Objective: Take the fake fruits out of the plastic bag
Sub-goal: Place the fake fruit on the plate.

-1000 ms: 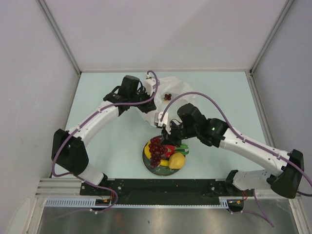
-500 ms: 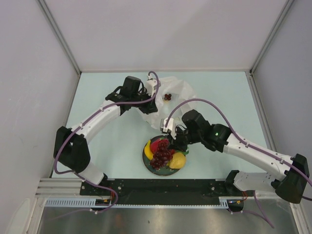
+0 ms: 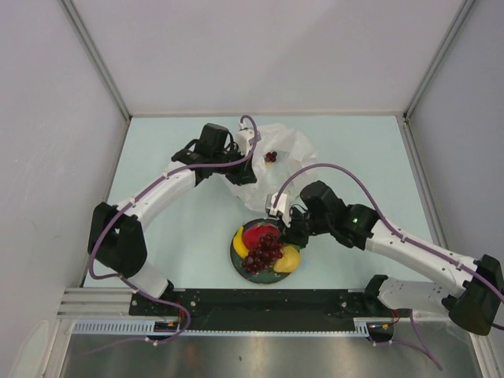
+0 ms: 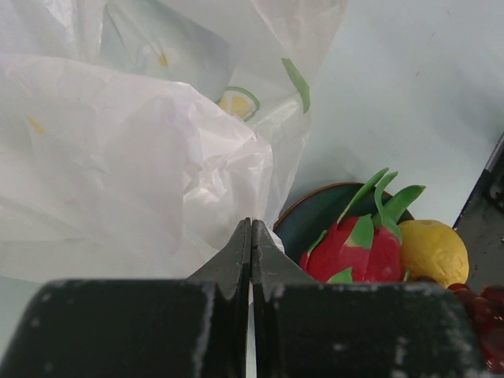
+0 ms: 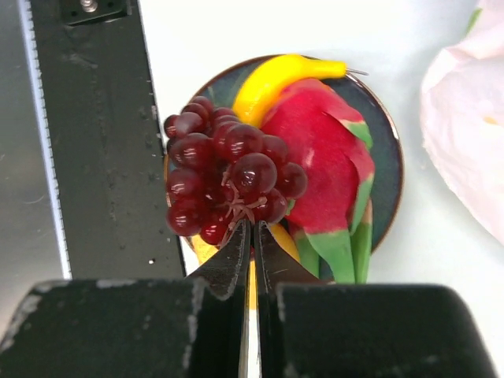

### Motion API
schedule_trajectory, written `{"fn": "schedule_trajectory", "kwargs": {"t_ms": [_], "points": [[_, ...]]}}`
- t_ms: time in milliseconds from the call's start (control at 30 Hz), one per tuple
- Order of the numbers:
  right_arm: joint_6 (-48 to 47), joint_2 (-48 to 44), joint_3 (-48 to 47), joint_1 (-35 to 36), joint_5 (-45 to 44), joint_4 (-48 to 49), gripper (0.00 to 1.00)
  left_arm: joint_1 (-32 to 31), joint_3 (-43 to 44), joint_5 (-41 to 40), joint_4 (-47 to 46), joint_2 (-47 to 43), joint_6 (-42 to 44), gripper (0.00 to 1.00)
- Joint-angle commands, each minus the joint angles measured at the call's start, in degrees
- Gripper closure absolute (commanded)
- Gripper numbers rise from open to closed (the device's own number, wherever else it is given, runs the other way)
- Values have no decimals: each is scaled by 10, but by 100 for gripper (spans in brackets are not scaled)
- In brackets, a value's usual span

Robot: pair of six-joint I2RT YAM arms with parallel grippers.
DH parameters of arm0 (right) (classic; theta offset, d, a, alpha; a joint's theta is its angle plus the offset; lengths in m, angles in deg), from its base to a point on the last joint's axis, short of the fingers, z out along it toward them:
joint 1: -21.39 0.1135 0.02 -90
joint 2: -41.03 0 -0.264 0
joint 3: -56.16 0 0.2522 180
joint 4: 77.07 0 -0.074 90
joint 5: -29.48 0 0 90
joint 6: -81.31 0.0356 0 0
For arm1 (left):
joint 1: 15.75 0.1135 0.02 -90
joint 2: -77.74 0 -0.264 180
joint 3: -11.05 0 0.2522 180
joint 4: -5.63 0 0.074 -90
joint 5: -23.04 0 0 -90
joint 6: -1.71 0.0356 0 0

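Note:
The dark red grape bunch (image 5: 228,177) hangs from my right gripper (image 5: 252,226), which is shut on its stem, over the dark blue-grey plate (image 5: 387,161). The banana (image 5: 276,79), dragon fruit (image 5: 323,153) and lemon (image 3: 288,259) lie on that plate (image 3: 236,256). In the top view my right gripper (image 3: 285,230) sits over the plate's back right part, with the grapes (image 3: 264,252) on the fruit pile. My left gripper (image 4: 251,230) is shut on a fold of the plastic bag (image 4: 118,157). The bag (image 3: 279,146) lies behind the plate, with a small dark red grape cluster (image 3: 270,157) on or in it.
A black rail (image 3: 252,303) runs along the table's near edge, right next to the plate. Grey walls enclose the table on the left, back and right. The right arm's purple cable (image 3: 339,169) arcs over the table's middle.
My right gripper has moved nearer and to the right, carrying the grapes from the plate's left side to its middle. The left gripper has stayed holding the bag.

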Motion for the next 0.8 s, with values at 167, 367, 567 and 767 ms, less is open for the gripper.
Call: {"fn": "schedule_trajectory", "kwargs": {"t_ms": [167,367,567,767], "points": [[14,20,-1,-46,-3,-7,64,2,20,34,5,3,-14,100],[36,38,-11,-51,11,-11,54,2,15,45,1,8,-25,100],[20,39,-27,-59,3,-24,47,2,30,52,5,21,-29,100],[11,44,-28,-64,-9,-43,42,1,33,64,-2,29,-46,100]]}}
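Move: The plate the right hand is bringing the dark grapes to is centred about 5 cm left, 2 cm back and 11 cm below it. The yellow fruit on it is some 5 cm back and 1 cm right of the hand, and the red dragon fruit 7 cm left and 1 cm forward. From the left hand, which is still at the bag, the plate lies roughly 19 cm back and 4 cm right. Right fingers spread about halfway, freeing the grape stem, while the hand sinks and edges forward roughly 2.5 cm each. ##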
